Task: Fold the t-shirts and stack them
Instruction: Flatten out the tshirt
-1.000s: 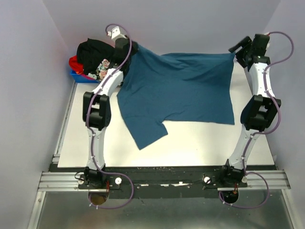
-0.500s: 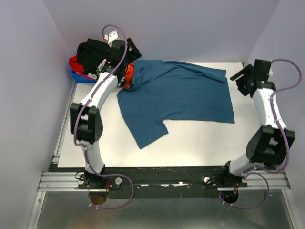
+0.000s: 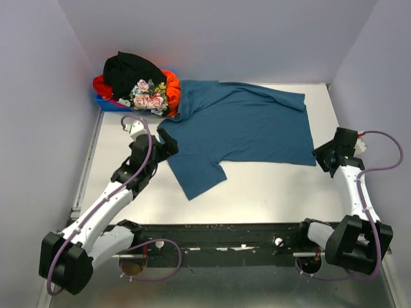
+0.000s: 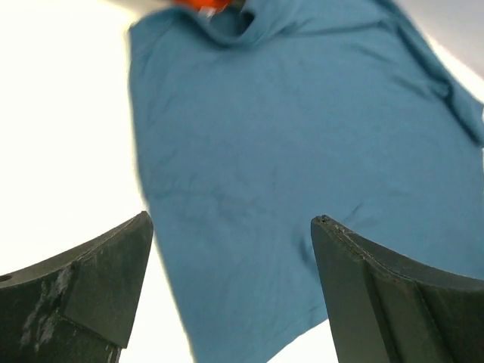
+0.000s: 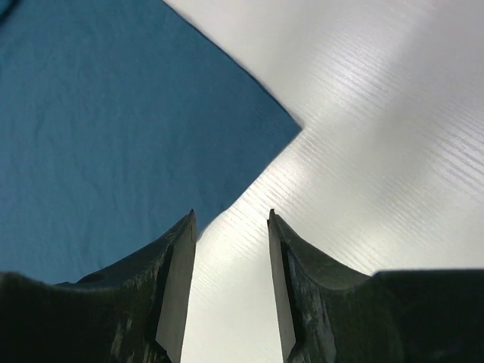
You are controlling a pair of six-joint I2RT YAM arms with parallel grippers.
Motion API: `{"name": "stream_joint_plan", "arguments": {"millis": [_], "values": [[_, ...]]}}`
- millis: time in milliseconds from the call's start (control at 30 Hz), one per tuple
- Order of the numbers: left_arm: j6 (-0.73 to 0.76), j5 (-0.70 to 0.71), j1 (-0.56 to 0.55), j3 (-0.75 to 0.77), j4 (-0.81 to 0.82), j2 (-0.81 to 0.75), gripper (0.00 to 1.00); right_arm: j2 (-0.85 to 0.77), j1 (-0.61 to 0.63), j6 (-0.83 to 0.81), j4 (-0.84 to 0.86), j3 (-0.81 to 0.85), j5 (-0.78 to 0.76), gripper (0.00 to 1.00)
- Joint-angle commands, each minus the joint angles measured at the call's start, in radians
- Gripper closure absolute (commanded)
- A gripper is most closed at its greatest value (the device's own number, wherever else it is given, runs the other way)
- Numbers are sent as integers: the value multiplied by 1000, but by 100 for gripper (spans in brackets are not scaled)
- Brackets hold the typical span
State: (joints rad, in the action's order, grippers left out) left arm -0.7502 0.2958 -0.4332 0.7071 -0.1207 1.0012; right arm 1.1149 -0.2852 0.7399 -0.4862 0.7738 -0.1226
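Observation:
The dark teal-blue t-shirt point(image 3: 247, 125) lies spread flat on the white table point(image 3: 270, 189), one sleeve pointing toward the near edge. My left gripper point(image 3: 169, 145) hovers at the shirt's left edge, open and empty. In the left wrist view the left gripper point(image 4: 232, 219) has its jaws wide apart above the teal cloth point(image 4: 302, 128). My right gripper point(image 3: 323, 157) sits just off the shirt's near right corner. The right wrist view shows the right gripper point(image 5: 231, 215) partly open over bare table, beside that corner point(image 5: 113, 121). The black point(image 3: 131, 67), orange-red point(image 3: 171, 86) and flowered point(image 3: 148, 99) t-shirts are piled at the back left.
The pile of shirts rests in a small blue bin point(image 3: 103, 101) at the back left corner, touching the teal shirt's collar. Purple walls close in on the left, back and right. A metal rail point(image 3: 218, 240) runs along the near edge.
Both grippers let go of the teal shirt, which dropped flat on the table. Both arms then pulled back from the far edge toward the near side, left and right of the shirt.

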Motion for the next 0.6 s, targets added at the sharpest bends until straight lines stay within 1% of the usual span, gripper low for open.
{"name": "stream_joint_plan", "arguments": {"millis": [0,100,233,300,367,467,567], "values": [[-57,-35,-2,-104,-109,-133,3,8,-2,-14,70,-15,-32,48],[-113,-105,-6,-176,-194,-214,4,55,-3,-16,72,-5,-35,48],[-149,-217,-15,-287,-221,-324,3,143,-6,-17,78,13,-40,48],[-155,-225,-15,-322,-237,-378,1,187,-14,-14,84,30,-49,47],[-143,-225,-15,-353,-231,-427,1,236,-31,-19,89,60,-26,47],[-164,-244,-16,-397,-194,-496,1,324,-58,-5,52,117,18,47],[-164,-231,-16,-408,-192,-533,1,365,-78,3,31,124,18,48]]}}
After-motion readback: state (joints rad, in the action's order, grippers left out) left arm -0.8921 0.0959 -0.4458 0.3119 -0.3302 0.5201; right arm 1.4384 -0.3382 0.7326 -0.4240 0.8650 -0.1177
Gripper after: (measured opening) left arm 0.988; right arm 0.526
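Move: Beneath the left hand and some 12 cm behind it, the tip of the sleeve lies about 5 cm to the right and 15 cm down. The sleeve's other corner is roughly 3 cm back and 20 cm right of that hand, the armpit notch about 5 cm ahead and 19 cm right. From the right hand, the t-shirt's near right corner lies about 5 cm ahead, 4 cm right and 8 cm lower; the far right corner is about 33 cm beyond that corner. Neither hand is plainly on the cloth yet. The left, jaws wide open, draws back about 11 cm and sinks 9 cm towards the sleeve's tip, tipping further down and rolling slightly. The right, half open, first barely moves, then drops some 5 cm, easing forward and right onto the t-shirt's near right corner as its fingers tip down about 10 degrees. ##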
